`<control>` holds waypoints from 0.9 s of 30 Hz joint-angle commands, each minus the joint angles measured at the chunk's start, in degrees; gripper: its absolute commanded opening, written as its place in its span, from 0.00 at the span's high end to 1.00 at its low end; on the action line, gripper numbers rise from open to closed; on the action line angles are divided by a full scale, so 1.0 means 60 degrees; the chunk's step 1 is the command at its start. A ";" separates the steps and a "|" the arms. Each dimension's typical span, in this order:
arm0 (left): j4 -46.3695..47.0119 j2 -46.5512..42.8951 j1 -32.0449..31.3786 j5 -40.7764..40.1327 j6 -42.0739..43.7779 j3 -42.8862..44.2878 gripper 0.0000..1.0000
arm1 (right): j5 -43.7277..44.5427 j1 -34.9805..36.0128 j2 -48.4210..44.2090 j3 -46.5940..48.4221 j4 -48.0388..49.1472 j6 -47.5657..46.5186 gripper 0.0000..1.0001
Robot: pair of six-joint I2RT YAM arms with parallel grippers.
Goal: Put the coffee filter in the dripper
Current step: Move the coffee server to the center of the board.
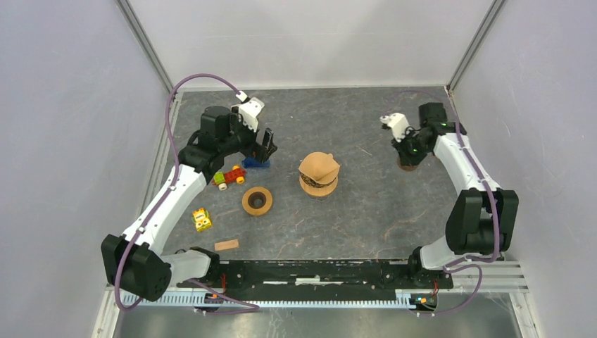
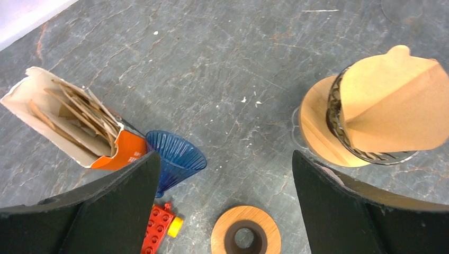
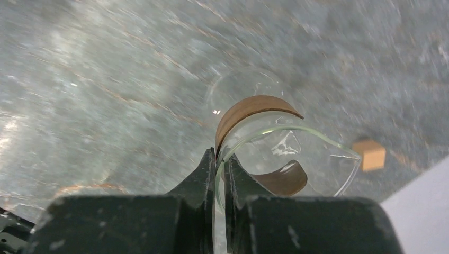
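A brown paper coffee filter (image 2: 392,106) sits folded in a dark dripper (image 2: 339,114) on a round wooden base (image 2: 317,129), mid-table. In the top view the coffee filter (image 1: 319,167) rests there too. My left gripper (image 2: 225,159) hangs open and empty above the table, left of it. A blue ribbed dripper cone (image 2: 172,159) lies on its side by my left finger. At the far right, my right gripper (image 3: 221,156) is shut on the rim of a glass carafe (image 3: 296,153) with a wooden collar. The right gripper (image 1: 408,151) is well apart from the filter.
An open orange-and-white box of paper filters (image 2: 69,121) lies beside the blue cone. A wooden ring (image 2: 245,231), a red toy brick car (image 1: 230,176), a yellow toy (image 1: 202,220) and a wooden block (image 1: 226,245) lie front left. A small wooden cube (image 3: 373,154) sits near the right wall.
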 commanded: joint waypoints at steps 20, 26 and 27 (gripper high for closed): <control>-0.1795 0.0767 0.1047 -0.1650 0.0031 0.1202 0.00 | -0.0488 0.3265 0.0996 0.1371 0.0459 0.0662 0.98; -0.2053 0.1295 0.1492 -0.1589 0.0160 0.1467 0.00 | -0.0554 0.3382 0.0892 0.1410 0.0352 0.0717 0.99; -0.2049 0.1351 0.1527 -0.1605 0.0180 0.1449 0.00 | -0.0543 0.3389 0.0861 0.1407 0.0351 0.0717 0.98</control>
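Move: The coffee server, its glass rim already pinched by the right fingers, is headed for the filter-topped dripper at the board's middle, which lies about 29 cm to that hand's left, 5 cm nearer the base and roughly level in height. On the table some 10 cm below the hand are a pale streak about 13 cm left and 5 cm ahead, and a small wooden block about 12 cm right and 4 cm ahead. From the left hand, the dripper is some 16 cm right, 6 cm back and 12 cm lower. The coffee server is slid across the board by the right hand, about 13 cm to the left towards the dripper at constant height, fast at first, then creeping; the rim stays pinched while the wrist turns some 15 degrees counter-clockwise. The empty left hand, open throughout, draws left away from the dripper, sinking a little over the blue cone's side. ##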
